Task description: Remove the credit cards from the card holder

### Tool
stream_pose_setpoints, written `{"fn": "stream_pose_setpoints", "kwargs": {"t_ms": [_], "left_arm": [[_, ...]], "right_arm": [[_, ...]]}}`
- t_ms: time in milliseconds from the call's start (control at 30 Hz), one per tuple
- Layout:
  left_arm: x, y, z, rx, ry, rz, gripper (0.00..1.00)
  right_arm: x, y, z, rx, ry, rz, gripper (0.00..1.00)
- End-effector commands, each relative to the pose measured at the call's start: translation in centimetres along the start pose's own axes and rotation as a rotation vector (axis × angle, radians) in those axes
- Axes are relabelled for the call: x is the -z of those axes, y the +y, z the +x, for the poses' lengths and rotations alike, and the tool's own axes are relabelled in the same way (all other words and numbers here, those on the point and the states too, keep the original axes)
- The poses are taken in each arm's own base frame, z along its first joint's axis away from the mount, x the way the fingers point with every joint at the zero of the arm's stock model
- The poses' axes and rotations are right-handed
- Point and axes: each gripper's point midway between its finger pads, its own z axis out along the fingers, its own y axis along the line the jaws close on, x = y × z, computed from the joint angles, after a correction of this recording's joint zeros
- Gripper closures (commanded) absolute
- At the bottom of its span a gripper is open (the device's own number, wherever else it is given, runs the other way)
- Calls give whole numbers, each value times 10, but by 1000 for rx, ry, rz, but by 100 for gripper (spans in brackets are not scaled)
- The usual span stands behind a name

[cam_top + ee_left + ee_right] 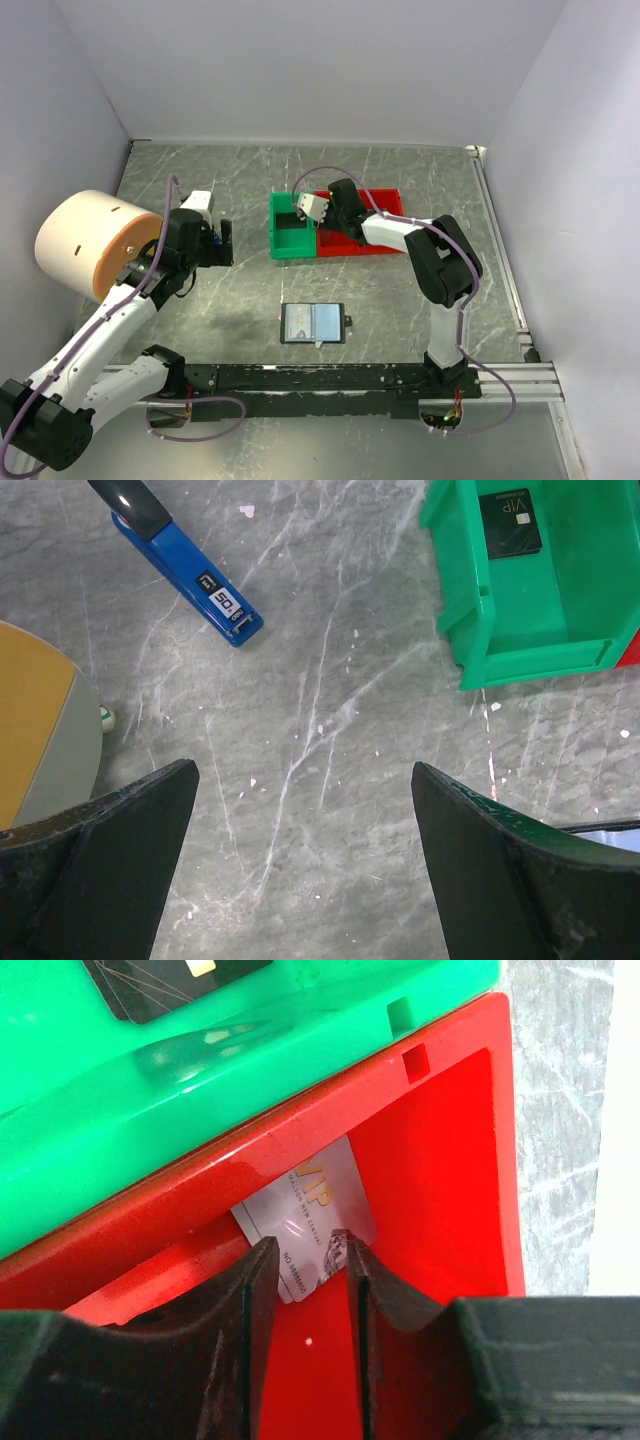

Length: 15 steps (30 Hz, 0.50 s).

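The card holder (313, 323) lies open on the table in front of the arms, its pale clear sleeves facing up. A silvery grey-white credit card (305, 1210) lies flat in the red bin (440, 1160), against the wall it shares with the green bin (230, 1070). My right gripper (305, 1243) hangs just above this card, its jaws a little apart and holding nothing. A black credit card (510, 523) lies in the green bin (520, 630). My left gripper (305, 770) stands wide open over bare table, left of the bins.
A blue and black stapler (185, 565) lies on the table beyond the left gripper. A large tan cylinder (85, 245) stands at the left. The green bin (293, 235) and red bin (375, 235) sit side by side at mid-table.
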Motion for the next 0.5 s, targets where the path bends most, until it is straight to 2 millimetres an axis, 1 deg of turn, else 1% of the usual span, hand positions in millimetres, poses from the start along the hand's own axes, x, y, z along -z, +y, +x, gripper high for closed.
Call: {"fn": "stream_pose_setpoints", "kwargs": {"t_ms": [0,167,267,367,467], "left_arm": [[-2,-3,-10,4,-28,21,0],[-2,-5,-8,-4,-20,32,0],[-3,-5,-8,-4,-17,35,0],[-5,-7,-6,-6,-9,42,0],[-6,-8,-5,-4,-1,47,0]], "right_arm": [[12,-12,-9,3,-22,25,66],[16,-20,-16,-29,-44,58,65],[28,-36,-30,-104,-97,114,65],[51,-56,-53,-210,-189,177,63],[83,-75,-73,-397,-293,244,63]]}}
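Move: The silver VIP card already lies loose on the floor of the left red bin, about 5 cm below the right hand's part-open, empty fingers, some 3 cm ahead and 3 cm left. The green bin's black card is about 12 cm left and 3 cm ahead; the open card holder lies back some 27 cm and 7 cm left. From the left hand, the silver card is roughly 20 cm ahead, 28 cm right, 18 cm below. Upward, hesitantly at first and then fast, the right hand backs away from the silver card and lifts clear over the left red bin by about 5.5 cm, with next to no sideways travel. The wrist rolls some 10 degrees as it goes, its left side rising and its heading swinging slightly clockwise; the empty fingers stay about a third open. ##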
